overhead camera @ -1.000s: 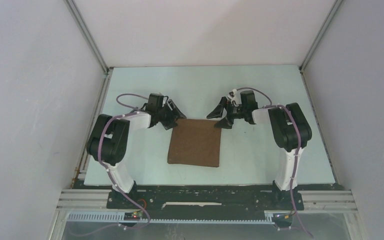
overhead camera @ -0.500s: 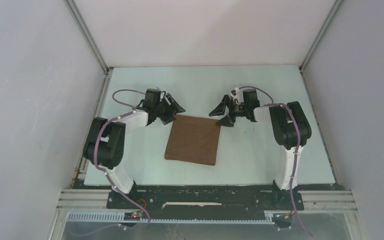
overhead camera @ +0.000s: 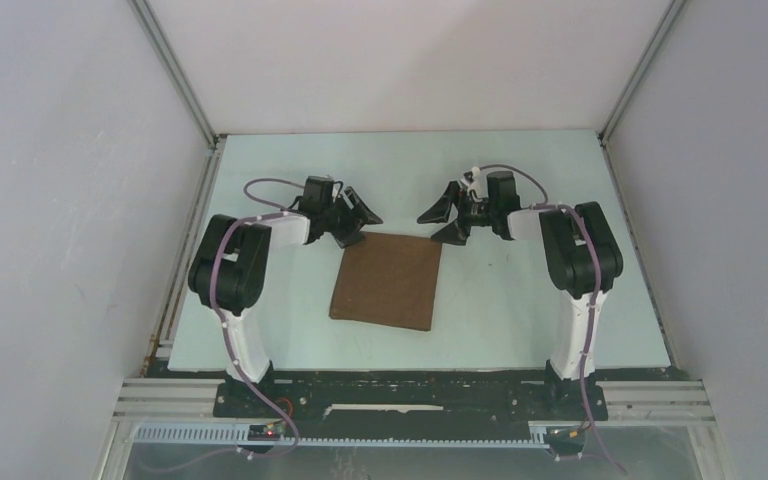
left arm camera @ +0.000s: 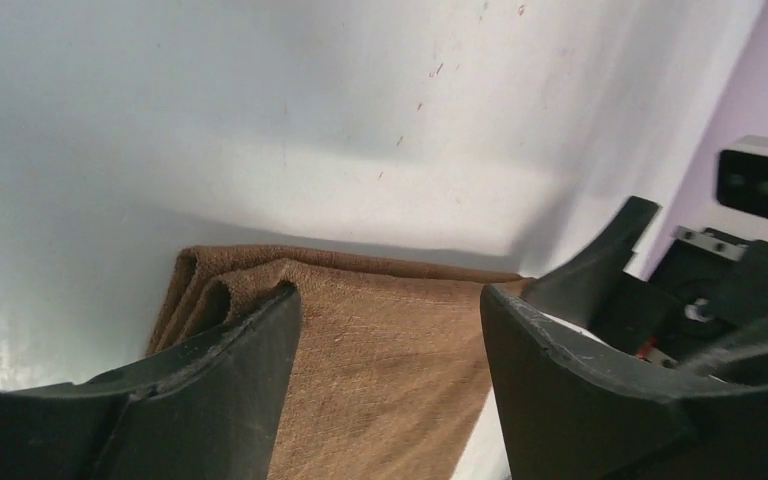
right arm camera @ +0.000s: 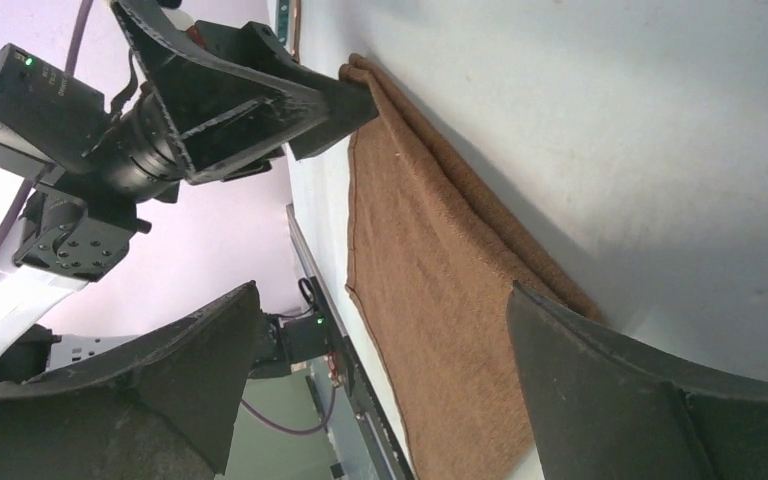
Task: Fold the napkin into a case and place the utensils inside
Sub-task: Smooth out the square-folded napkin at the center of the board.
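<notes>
The dark brown napkin [overhead camera: 385,282] lies folded in layers as a flat rectangle in the middle of the table. My left gripper [overhead camera: 360,226] hovers open at its far left corner, and the cloth's folded edge [left arm camera: 380,350] shows between the black fingers [left arm camera: 230,390]. My right gripper [overhead camera: 440,224] stands wide open at the far right corner, with the napkin [right arm camera: 430,290] lying below its jaws. Neither gripper holds the cloth. The left gripper [right arm camera: 250,100] also shows in the right wrist view. The utensils and a case are out of view.
The pale table [overhead camera: 520,300] is walled by white panels with metal posts at the far corners [overhead camera: 210,140]. The arm bases stand on a black rail [overhead camera: 410,395] at the near edge.
The left gripper has moved right and farther back off the napkin's corner, its jaws opening slightly. The napkin's far edge shifted a little left and settled. The right gripper edged back.
</notes>
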{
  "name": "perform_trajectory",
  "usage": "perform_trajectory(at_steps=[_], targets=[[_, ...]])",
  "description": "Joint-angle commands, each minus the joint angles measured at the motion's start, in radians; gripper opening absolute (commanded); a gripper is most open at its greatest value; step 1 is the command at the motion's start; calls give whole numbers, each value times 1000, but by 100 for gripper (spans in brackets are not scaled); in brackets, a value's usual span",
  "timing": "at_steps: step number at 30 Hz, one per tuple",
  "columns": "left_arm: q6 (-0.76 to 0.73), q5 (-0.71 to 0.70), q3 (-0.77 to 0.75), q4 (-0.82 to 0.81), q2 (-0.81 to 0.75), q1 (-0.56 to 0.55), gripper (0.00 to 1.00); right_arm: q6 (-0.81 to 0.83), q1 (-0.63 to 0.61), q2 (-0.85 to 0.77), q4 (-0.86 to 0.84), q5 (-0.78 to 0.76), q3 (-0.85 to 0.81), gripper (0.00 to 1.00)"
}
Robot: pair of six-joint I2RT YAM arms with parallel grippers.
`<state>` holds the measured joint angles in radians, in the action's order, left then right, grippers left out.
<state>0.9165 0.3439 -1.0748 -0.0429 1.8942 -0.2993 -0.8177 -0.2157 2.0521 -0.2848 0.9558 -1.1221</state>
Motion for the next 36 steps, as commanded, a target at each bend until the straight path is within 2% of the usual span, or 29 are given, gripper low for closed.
perform_trajectory(at_steps=[1,5,9,12,17,19,23,29,33,36], targets=[[4,-46,15,-38,29,51,77,14,11,51,-15,-39,-28,100],[5,-29,36,-43,35,76,77,90,16,61,69,-87,-31,100],[-21,-24,28,-2,-22,73,78,230,15,2,330,-183,-88,100],[-48,-34,18,72,-96,68,78,306,8,-111,493,-276,-120,100],[-57,8,30,113,-241,3,80,358,-48,-252,620,-229,-105,100],[-35,41,71,96,-279,-32,80,328,-89,-282,574,-167,-51,100],[-28,14,208,51,-366,-96,80,181,-173,-316,342,-90,111,100],[-54,-39,432,-1,-429,-89,81,71,-218,-279,17,-65,314,100],[-83,-90,519,-20,-440,-62,81,104,-217,-243,20,-81,366,100],[-119,-117,526,18,-457,-53,81,115,-224,-315,63,-102,383,100]])
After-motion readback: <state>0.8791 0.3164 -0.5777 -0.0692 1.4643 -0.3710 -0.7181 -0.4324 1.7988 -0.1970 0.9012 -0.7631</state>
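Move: The square-folded napkin lies mostly nearer the base than both hands: its middle is about 12 cm back and 5 cm right of the left hand, 3 cm below it, and about 12 cm back and 9 cm left of the right hand, some 4 cm below. Its far-left corner is roughly 5 cm left of the left hand and 1 cm back; its far-right corner about 4 cm right of the right hand and 2 cm back. At the napkin's far edge both open grippers ease low, the right sinking about 2 cm, then work a little outwards, left hand left and right hand right, the right wrist rolling its left side down. Both lift some 8 cm, swing back towards the base and come down on the napkin's left and right halves about 15 cm nearer, fingers staying open as their tips touch the cloth. ##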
